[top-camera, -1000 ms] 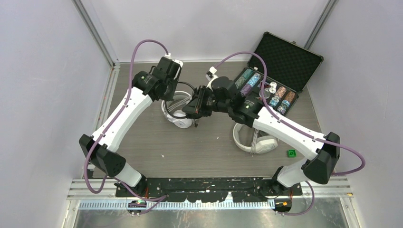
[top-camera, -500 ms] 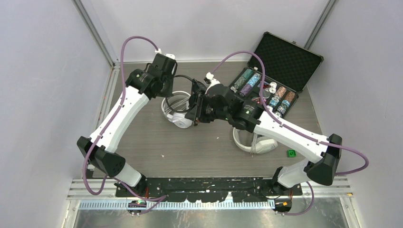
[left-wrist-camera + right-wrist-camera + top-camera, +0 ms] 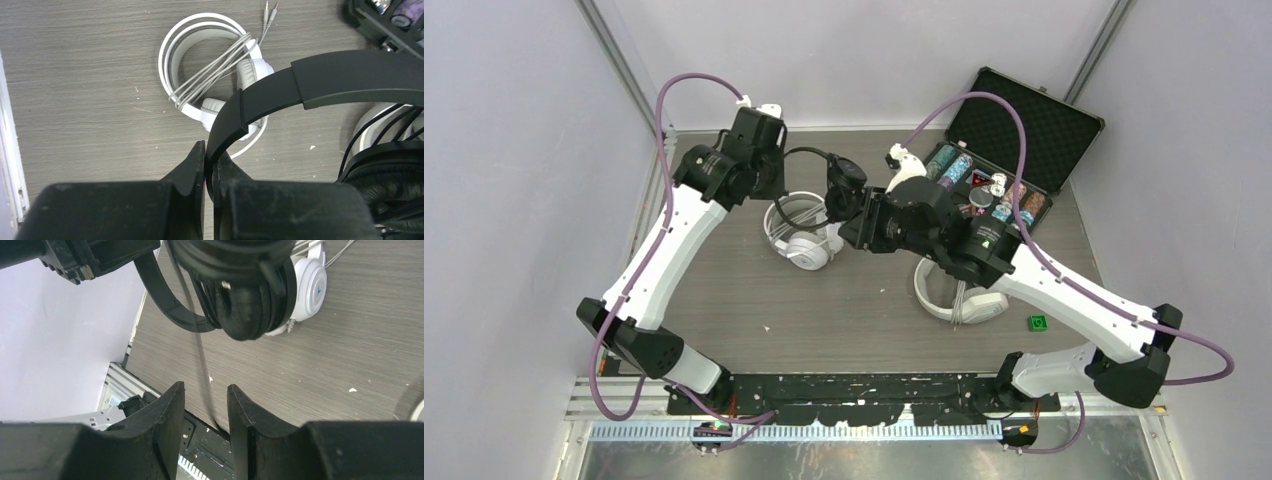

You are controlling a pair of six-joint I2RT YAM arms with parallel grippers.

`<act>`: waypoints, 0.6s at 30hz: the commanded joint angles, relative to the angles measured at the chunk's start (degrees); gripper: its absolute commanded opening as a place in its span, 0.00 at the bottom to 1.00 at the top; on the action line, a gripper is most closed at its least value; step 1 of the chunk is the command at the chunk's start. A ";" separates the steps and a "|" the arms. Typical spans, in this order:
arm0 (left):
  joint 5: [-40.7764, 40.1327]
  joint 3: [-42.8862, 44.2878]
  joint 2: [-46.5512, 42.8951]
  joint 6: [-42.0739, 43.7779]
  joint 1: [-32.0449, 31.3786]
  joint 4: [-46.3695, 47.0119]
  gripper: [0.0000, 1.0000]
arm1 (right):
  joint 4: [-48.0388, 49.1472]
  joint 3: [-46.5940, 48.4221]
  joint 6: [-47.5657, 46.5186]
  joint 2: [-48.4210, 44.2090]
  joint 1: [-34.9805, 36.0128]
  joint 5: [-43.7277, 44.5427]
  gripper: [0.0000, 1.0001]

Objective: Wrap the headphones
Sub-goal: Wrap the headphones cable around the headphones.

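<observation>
My left gripper (image 3: 210,160) is shut on the headband (image 3: 325,80) of the black headphones (image 3: 839,185) and holds them above the table. Their padded cups (image 3: 245,295) hang just ahead of my right gripper (image 3: 206,395). That gripper is open, and the thin black cable (image 3: 202,365) runs loose through the gap between its fingers. Below, white headphones (image 3: 215,65) lie on the table with their cable bundled across the band, white headphones (image 3: 799,235) in the top view too. A second white pair (image 3: 954,295) lies under the right arm.
An open black case (image 3: 1014,140) with coloured poker chips stands at the back right. A small green block (image 3: 1037,322) lies at the right front. Grey walls close in both sides, and a metal rail (image 3: 10,165) runs along the table's left edge.
My right gripper has opened, letting the cable go slack between its fingers, and has drawn back to the right. The left arm has risen a little with the black headphones.
</observation>
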 commanded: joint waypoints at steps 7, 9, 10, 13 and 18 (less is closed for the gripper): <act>5.35 2.52 -5.09 -9.07 0.51 7.44 0.00 | 13.32 -6.54 -7.38 -4.64 0.20 -1.79 0.15; 7.10 2.15 -5.77 -11.21 0.51 9.19 0.00 | 17.47 -9.44 -7.55 -5.03 0.27 -1.11 0.13; 7.66 2.18 -5.91 -12.10 0.51 9.69 0.00 | 18.52 -10.01 -7.74 -5.13 0.29 0.42 0.12; 6.58 2.84 -6.07 -12.98 0.51 9.70 0.00 | 19.09 -10.94 -8.20 -5.55 0.26 2.44 0.09; 2.06 3.47 -7.00 -12.81 0.51 9.27 0.00 | 18.79 -10.36 -9.02 -7.92 0.73 4.26 0.13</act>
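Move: The left hand already pinches the black headband, with the ear cups roughly 12 cm to its right and level with it. The cable tail hangs about at the right hand's half-open fingertips, some 13 cm right and 7 cm back from the left hand. From the right hand, the ear cups are about 8 cm ahead, 1 cm left and 2 cm up; small white headphones lie some 7 cm ahead, 10 cm left and 25 cm below. Still pinching the headband, the left hand lifts the black headphones about 5 cm, drifting some 2 cm right and rolling about 15 degrees so its right side comes up. The right hand nearly shuts its fingers below and behind the cups, first rising 1 cm, then sinking about 3 cm as it tips up slightly; no cable can be seen caught in them. ##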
